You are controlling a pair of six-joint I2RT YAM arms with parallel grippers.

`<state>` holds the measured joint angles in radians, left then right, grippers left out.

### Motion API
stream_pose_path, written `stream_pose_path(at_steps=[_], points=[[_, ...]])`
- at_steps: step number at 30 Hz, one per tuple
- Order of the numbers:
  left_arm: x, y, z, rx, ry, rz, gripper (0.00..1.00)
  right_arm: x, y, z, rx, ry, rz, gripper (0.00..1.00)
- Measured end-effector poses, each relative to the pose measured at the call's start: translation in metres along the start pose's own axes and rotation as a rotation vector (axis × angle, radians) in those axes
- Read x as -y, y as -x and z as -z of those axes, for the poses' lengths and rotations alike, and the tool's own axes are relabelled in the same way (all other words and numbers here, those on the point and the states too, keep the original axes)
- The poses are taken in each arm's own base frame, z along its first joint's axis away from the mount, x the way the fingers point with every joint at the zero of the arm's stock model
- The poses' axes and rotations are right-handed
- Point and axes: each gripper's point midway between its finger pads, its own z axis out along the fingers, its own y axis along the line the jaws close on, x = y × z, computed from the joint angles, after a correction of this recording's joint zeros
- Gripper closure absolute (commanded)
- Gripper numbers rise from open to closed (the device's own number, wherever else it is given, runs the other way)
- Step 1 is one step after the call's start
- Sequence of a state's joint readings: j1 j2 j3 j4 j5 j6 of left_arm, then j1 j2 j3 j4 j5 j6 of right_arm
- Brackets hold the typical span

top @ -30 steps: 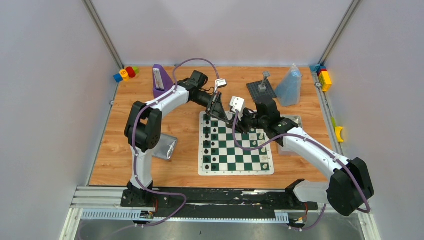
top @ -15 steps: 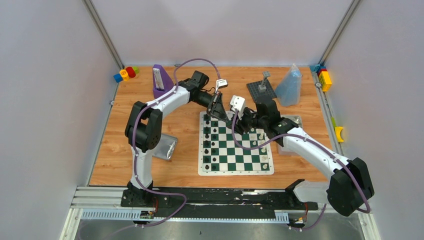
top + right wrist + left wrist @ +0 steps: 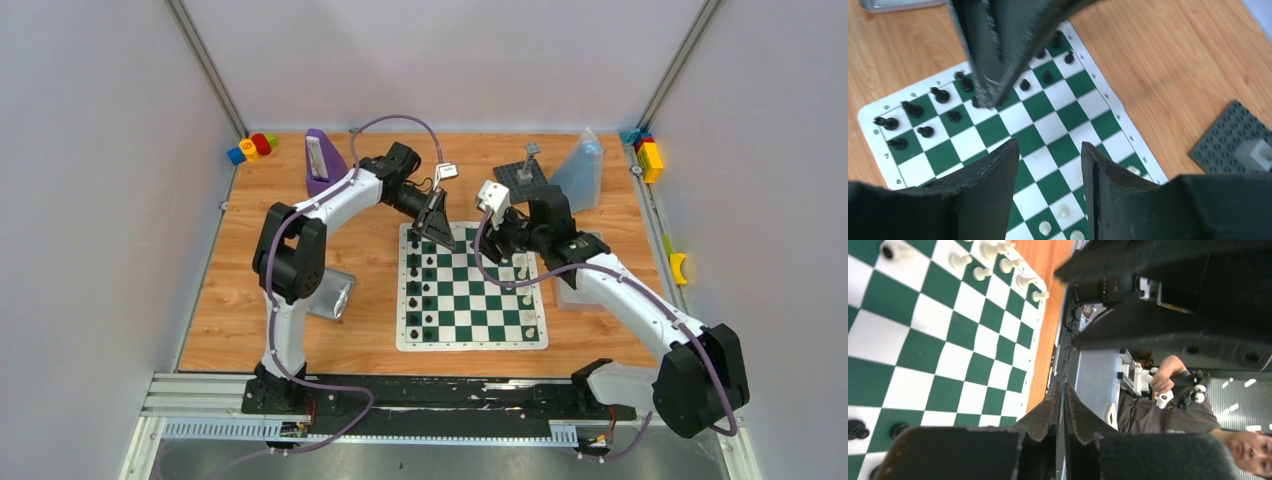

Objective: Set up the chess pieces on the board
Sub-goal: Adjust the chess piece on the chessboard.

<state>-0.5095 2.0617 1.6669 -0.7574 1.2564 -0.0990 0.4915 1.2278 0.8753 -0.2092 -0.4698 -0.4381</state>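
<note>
The green and white board (image 3: 470,343) lies mid-table. Black chess pieces (image 3: 415,290) stand in its two left columns, white pieces (image 3: 522,290) along its right side. My left gripper (image 3: 439,240) hangs over the board's far left corner, shut, with nothing between its fingers (image 3: 1048,410). My right gripper (image 3: 500,243) hovers over the far right part of the board, open and empty. The right wrist view shows the board (image 3: 1053,125) below the right gripper (image 3: 1049,145), black pieces (image 3: 913,109), white pieces (image 3: 1063,211) and the left gripper's fingers (image 3: 998,55).
Behind the board stand a grey studded plate (image 3: 521,177), a clear plastic bag (image 3: 578,172) and a purple object (image 3: 322,160). Colourful blocks (image 3: 252,147) sit in the far left corner, more (image 3: 648,155) at the far right. A silver tin (image 3: 335,293) lies left of the board.
My right gripper has opened and shifted slightly back and to the right over the board's far edge. My left gripper has closed and barely moved.
</note>
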Motion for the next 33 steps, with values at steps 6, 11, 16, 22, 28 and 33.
stream_pose_path(at_steps=[6, 11, 16, 22, 28, 33], points=[[-0.029, -0.005, 0.015, 0.000, 0.150, -0.007, 0.59, 0.029, -0.029, 0.011, -0.077, -0.075, -0.082, 0.63], [-0.045, -0.002, 0.042, 0.036, 0.257, -0.031, 0.44, 0.032, -0.066, -0.007, -0.210, -0.046, -0.151, 0.71], [-0.042, 0.001, 0.063, 0.074, 0.325, -0.069, 0.41, 0.043, -0.098, -0.028, -0.345, -0.041, -0.204, 0.74], [-0.033, 0.003, 0.068, 0.084, 0.351, -0.110, 0.40, 0.050, -0.117, -0.033, -0.441, -0.058, -0.230, 0.77], [-0.035, 0.000, 0.068, 0.075, 0.361, -0.110, 0.39, 0.053, -0.125, -0.029, -0.502, -0.078, -0.243, 0.77], [-0.036, -0.001, 0.069, 0.073, 0.369, -0.108, 0.38, 0.054, -0.137, -0.030, -0.559, -0.085, -0.263, 0.77]])
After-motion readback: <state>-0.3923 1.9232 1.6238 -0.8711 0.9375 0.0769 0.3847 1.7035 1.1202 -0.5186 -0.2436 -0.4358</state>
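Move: On its side near the board's far right corner lies a white piece, about 5 cm ahead of the right hand, 7 cm to its right and some 16 cm below. A white pawn stands 2 cm farther out and 1 cm right of it; a second-row end pawn 5 cm beyond and 1 cm right; a corner piece 6 cm beyond and 4 cm right. From the left hand, the fallen piece is about 6 cm ahead and 14 cm right. Swinging right first and then diving some 12 cm with a shorter forward reach, the right hand comes down towards the fallen white piece, fingers tipping about 30 degrees steeper and narrowing to a small gap without gripping. The empty left hand opens wide and backs off leftward and forward about 7 cm, dipping before partly rising again. ##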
